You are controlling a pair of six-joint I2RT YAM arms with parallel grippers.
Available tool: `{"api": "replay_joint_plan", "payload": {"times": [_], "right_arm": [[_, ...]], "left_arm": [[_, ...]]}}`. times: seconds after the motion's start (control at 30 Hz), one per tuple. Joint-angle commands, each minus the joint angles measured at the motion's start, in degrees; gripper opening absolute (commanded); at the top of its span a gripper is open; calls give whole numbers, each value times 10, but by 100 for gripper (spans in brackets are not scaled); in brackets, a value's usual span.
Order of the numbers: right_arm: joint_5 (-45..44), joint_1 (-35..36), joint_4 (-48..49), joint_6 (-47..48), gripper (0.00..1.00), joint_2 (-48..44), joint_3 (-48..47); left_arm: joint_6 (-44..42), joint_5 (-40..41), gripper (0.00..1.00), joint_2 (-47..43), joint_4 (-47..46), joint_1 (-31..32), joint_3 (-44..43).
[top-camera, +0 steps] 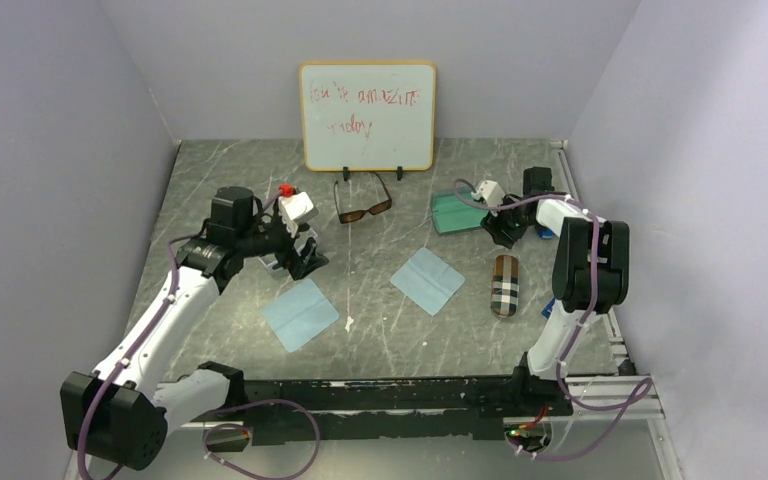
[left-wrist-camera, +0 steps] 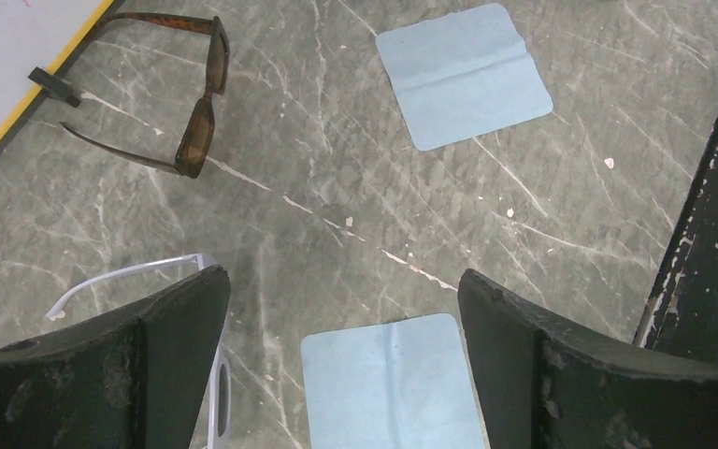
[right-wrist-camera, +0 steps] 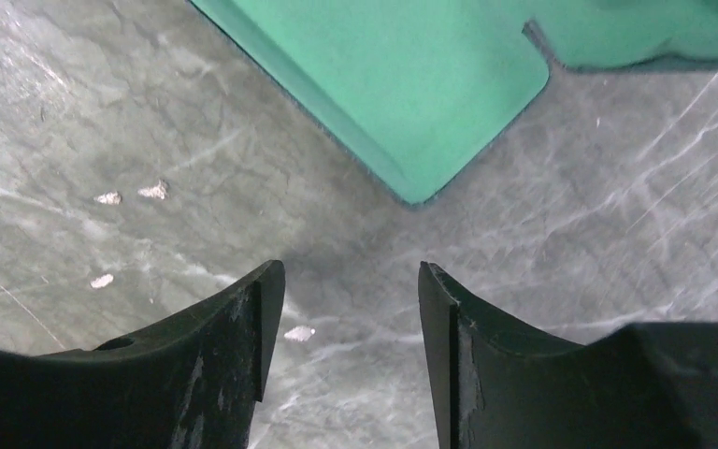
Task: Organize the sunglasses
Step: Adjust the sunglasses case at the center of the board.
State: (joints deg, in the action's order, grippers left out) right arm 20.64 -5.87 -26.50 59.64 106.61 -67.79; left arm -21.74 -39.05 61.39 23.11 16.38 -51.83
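Note:
The brown sunglasses [top-camera: 363, 206] lie unfolded on the table in front of the whiteboard, and show again at the upper left of the left wrist view [left-wrist-camera: 201, 103]. The white sunglasses [left-wrist-camera: 123, 278] lie under my left gripper's left finger, mostly hidden by it. My left gripper [left-wrist-camera: 341, 281] hangs wide open over the table [top-camera: 305, 262], with nothing between its fingers. My right gripper [right-wrist-camera: 351, 271] is open and empty just in front of an open case with green lining [right-wrist-camera: 402, 84], at the right rear of the table [top-camera: 500, 232].
Two light-blue cloths [top-camera: 300, 313] [top-camera: 427, 280] lie flat mid-table. A closed plaid case [top-camera: 504, 285] lies to the right of them. The open green-lined case [top-camera: 455, 212] sits by the right gripper. A whiteboard [top-camera: 367, 115] stands at the back wall.

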Motion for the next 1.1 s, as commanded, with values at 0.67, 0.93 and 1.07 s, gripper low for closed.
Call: {"api": "replay_joint_plan", "payload": {"times": [0.67, 0.93, 1.07], "right_arm": [[111, 18, 28, -32, 59, 72, -63], [59, 87, 97, -121, 58, 59, -23], [3, 117, 132, -193, 57, 78, -35]], "left_arm": [[-1, 10, 97, -15, -20, 1, 5], [1, 8, 97, -11, -23, 1, 4], [2, 7, 97, -13, -23, 1, 6]]}}
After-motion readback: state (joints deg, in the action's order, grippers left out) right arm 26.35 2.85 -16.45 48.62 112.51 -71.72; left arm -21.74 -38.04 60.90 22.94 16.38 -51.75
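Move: The opened green-lined sunglasses case lies low on the table, its middle some 9 cm to the left of the right hand and 8 cm ahead, at about fingertip height. From that hand the plaid case is roughly 10 cm back and 2 cm to the right, the near blue cloth about 9 cm back and 17 cm left, the brown sunglasses about 10 cm ahead and 34 cm left. From the left hand, the opened case is about 33 cm right, 15 cm ahead and 20 cm below. The opened case is pushed leftward by its near right corner: the right hand, fingertips down and still part-open, first goes about 4 cm forward while easing left, then sweeps left about 7 cm more at unchanged height. It rolls about 10 degrees on the way, left side rising, and ends with the fingertips straddling that corner, the gap unchanged. ##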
